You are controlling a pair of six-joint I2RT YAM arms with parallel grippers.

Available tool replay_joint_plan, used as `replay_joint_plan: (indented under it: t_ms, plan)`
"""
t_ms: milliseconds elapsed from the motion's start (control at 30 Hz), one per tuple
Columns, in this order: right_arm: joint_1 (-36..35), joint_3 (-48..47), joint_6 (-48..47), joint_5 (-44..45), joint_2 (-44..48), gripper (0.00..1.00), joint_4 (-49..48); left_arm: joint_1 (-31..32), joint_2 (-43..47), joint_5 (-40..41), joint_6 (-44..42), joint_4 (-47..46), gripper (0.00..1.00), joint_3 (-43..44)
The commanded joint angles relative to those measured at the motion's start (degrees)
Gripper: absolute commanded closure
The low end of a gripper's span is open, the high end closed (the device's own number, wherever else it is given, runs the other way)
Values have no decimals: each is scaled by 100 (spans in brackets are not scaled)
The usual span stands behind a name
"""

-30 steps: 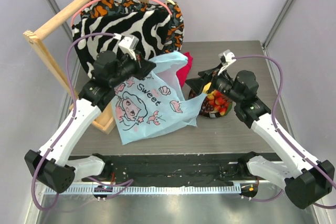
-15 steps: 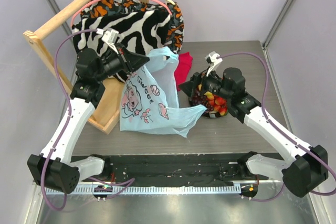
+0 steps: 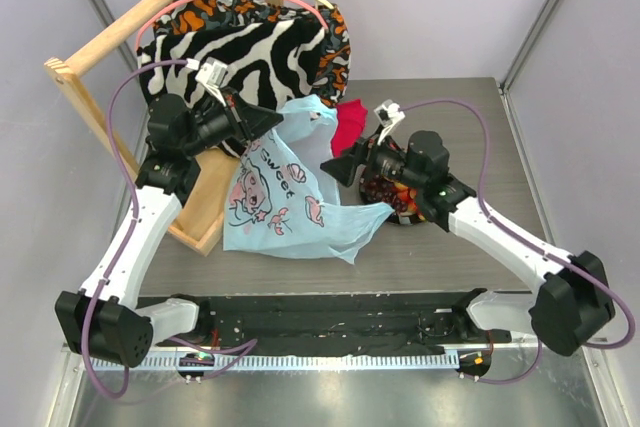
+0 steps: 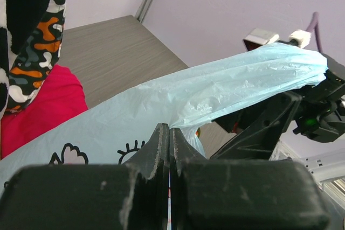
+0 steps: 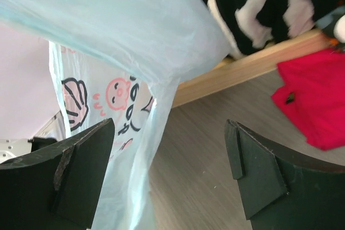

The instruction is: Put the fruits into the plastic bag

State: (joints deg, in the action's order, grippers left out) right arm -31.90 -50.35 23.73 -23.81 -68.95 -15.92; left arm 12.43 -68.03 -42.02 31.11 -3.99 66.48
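The light-blue plastic bag [image 3: 290, 197], printed with a cartoon girl and "Sweet", hangs with its bottom on the table. My left gripper [image 3: 272, 121] is shut on the bag's upper edge and holds it up; in the left wrist view its jaws [image 4: 170, 133] pinch the thin film [image 4: 226, 87]. My right gripper [image 3: 338, 162] is open at the bag's right side, and a fold of the bag [image 5: 124, 36] hangs between its fingers [image 5: 81, 160] without being pinched. The fruits [image 3: 404, 195] lie on a dark plate, mostly hidden under my right arm.
Zebra-striped fabric [image 3: 250, 47] hangs on a wooden rack [image 3: 100, 107] at the back left. A red cloth [image 3: 348, 125] lies behind the bag. The wooden base rail [image 5: 242, 71] runs close behind the bag.
My left gripper has barely moved and still holds the bag's edge. My right gripper has moved left from over the plate to the bag's right side.
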Motion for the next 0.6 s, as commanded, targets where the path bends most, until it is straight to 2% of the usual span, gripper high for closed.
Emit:
replay_joint_plan:
  t_ms: [0, 67, 200, 233, 267, 367, 433, 467, 500, 567]
  plan:
    - [-229, -142, 150, -132, -364, 11, -499, -65, 0, -184, -44, -164, 100, -38]
    - [-273, -238, 132, -89, -479, 17, -499, -74, -17, -228, -35, -181, 100, -38]
    - [-282, -291, 211, 288, -523, 66, -403, -100, -44, -245, -35, -199, 100, -38]
    - [-282, -318, 203, 429, -419, 93, -316, -109, -44, -210, -35, -190, 100, -47]
    - [-282, -396, 185, 883, -331, 99, -10, -117, -52, -158, -26, -181, 100, -30]
    - [-290, -598, 36, 1832, 177, 99, 596, -126, -79, 62, -114, 3, 100, 75]
    - [-282, -669, -104, 2230, 442, 99, 809, -135, -105, 176, -149, 161, 86, 155]
    - [-290, -756, -148, 2354, 635, 99, 967, -126, -105, 203, -158, 179, 79, 190]
    - [-290, -801, -184, 2651, 698, 99, 1029, -126, -105, 212, -150, 188, 56, 242]
    - [-290, -967, -167, 2776, 777, 99, 1239, -126, -70, 203, -97, 153, 36, 260]
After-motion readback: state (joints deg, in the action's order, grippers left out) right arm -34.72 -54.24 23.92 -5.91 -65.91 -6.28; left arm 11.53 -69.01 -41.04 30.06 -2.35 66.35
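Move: The right hand, open and empty in the plastic bag's mouth, has the rim about 2 cm to its left and 4 cm below, level with it fore and aft. The bag part pinched by the left hand is some 4 cm ahead, 14 cm left and 9 cm up; the fruit plate is about 6 cm ahead, 16 cm right and 25 cm down. From the left hand, the rim aimed at lies about 4 cm back, 12 cm right and 13 cm down. The right fingers shut on the plastic bag's rim after dipping about 4 cm and edging left, then keep their pinch while drawing it some 5 cm right and 5 cm up, easing a little forward and turning clockwise about 15 degrees. The left hand keeps its pinch nearly in place until the end, when its fingers open about halfway. ##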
